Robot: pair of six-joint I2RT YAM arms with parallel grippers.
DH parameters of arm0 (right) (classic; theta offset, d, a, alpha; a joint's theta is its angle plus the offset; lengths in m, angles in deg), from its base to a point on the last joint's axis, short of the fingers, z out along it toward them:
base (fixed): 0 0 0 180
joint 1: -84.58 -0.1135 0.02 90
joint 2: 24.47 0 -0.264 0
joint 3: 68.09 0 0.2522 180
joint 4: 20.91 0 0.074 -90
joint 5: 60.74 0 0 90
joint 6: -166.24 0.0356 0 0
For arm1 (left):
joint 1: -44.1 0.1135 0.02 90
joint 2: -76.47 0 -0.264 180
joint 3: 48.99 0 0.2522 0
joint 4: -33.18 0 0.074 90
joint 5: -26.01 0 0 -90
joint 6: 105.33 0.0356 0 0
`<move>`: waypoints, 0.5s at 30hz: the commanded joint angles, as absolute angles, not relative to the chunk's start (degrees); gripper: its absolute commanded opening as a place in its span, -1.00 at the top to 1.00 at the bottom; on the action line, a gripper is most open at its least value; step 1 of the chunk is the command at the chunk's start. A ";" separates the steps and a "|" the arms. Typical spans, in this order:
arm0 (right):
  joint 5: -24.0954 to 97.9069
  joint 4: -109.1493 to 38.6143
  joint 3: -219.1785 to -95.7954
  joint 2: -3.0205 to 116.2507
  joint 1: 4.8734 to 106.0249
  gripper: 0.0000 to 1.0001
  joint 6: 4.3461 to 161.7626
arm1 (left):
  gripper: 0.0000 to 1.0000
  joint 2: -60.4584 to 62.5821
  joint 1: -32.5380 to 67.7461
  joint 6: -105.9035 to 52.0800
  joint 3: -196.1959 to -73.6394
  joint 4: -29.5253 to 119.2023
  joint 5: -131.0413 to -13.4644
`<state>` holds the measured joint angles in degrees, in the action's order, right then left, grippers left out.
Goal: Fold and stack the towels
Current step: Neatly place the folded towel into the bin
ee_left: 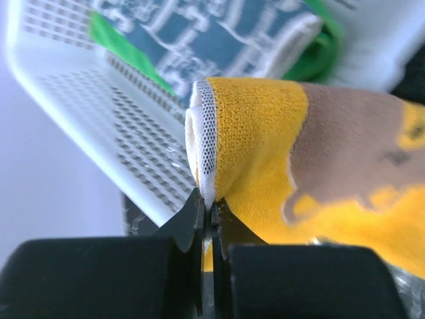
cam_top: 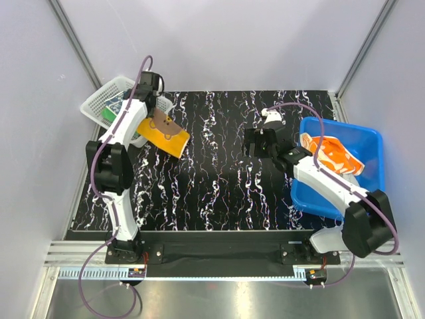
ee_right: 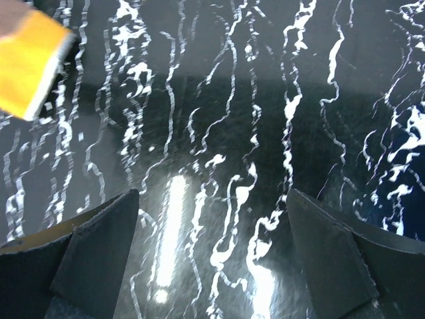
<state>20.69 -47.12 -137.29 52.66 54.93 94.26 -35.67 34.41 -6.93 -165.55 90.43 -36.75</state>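
Note:
The yellow towel with the brown bear (cam_top: 165,131) hangs folded from my left gripper above the black marbled table beside the basket. My left gripper (cam_top: 150,105) is shut on its folded white-edged end (ee_left: 207,199). Behind it, the navy patterned towel (ee_left: 219,33) lies on the green towel (ee_left: 319,53) inside the white mesh basket (cam_top: 96,101). The orange printed towel (cam_top: 332,154) sits crumpled in the blue tub (cam_top: 372,136). My right gripper (cam_top: 261,143) hovers over the table's middle, open (ee_right: 212,199), with nothing between its fingers. A corner of the yellow towel (ee_right: 30,63) shows at the top left of the right wrist view.
The basket stands tilted at the table's far left corner, its mesh wall (ee_left: 99,133) close to my left gripper. The blue tub takes up the right side of the table. Grey walls close in the sides and back.

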 commanded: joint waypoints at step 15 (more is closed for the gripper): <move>22.14 -41.53 -148.03 66.76 57.77 -1.00 90.66 | 1.00 -53.51 47.44 9.89 -195.71 74.72 -40.84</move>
<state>21.30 -44.45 -143.96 65.01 57.38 91.83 -50.16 44.68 6.95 -189.51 81.49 -37.05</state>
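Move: The white bin's middle lies about 12 cm ahead of the left gripper, 13 cm to its left and 10 cm below. In it, the stack of folded blue and green towels is some 13 cm ahead, 12 cm left and 11 cm down. The bin's right corner is roughly 10 cm ahead, 8 cm to the right and 7 cm lower. From the right gripper, the white bin is about 25 cm ahead, 55 cm left and 10 cm below. Keep the left gripper shut on the edge of the folded yellow towel and sweep it forward and left, about 10 cm each way, while rising some 5 cm, so the hanging towel comes in over the white bin; let the fingers tip up about 15 degrees. Ease the empty, open right gripper forward about 5 cm and slightly down over bare table. ##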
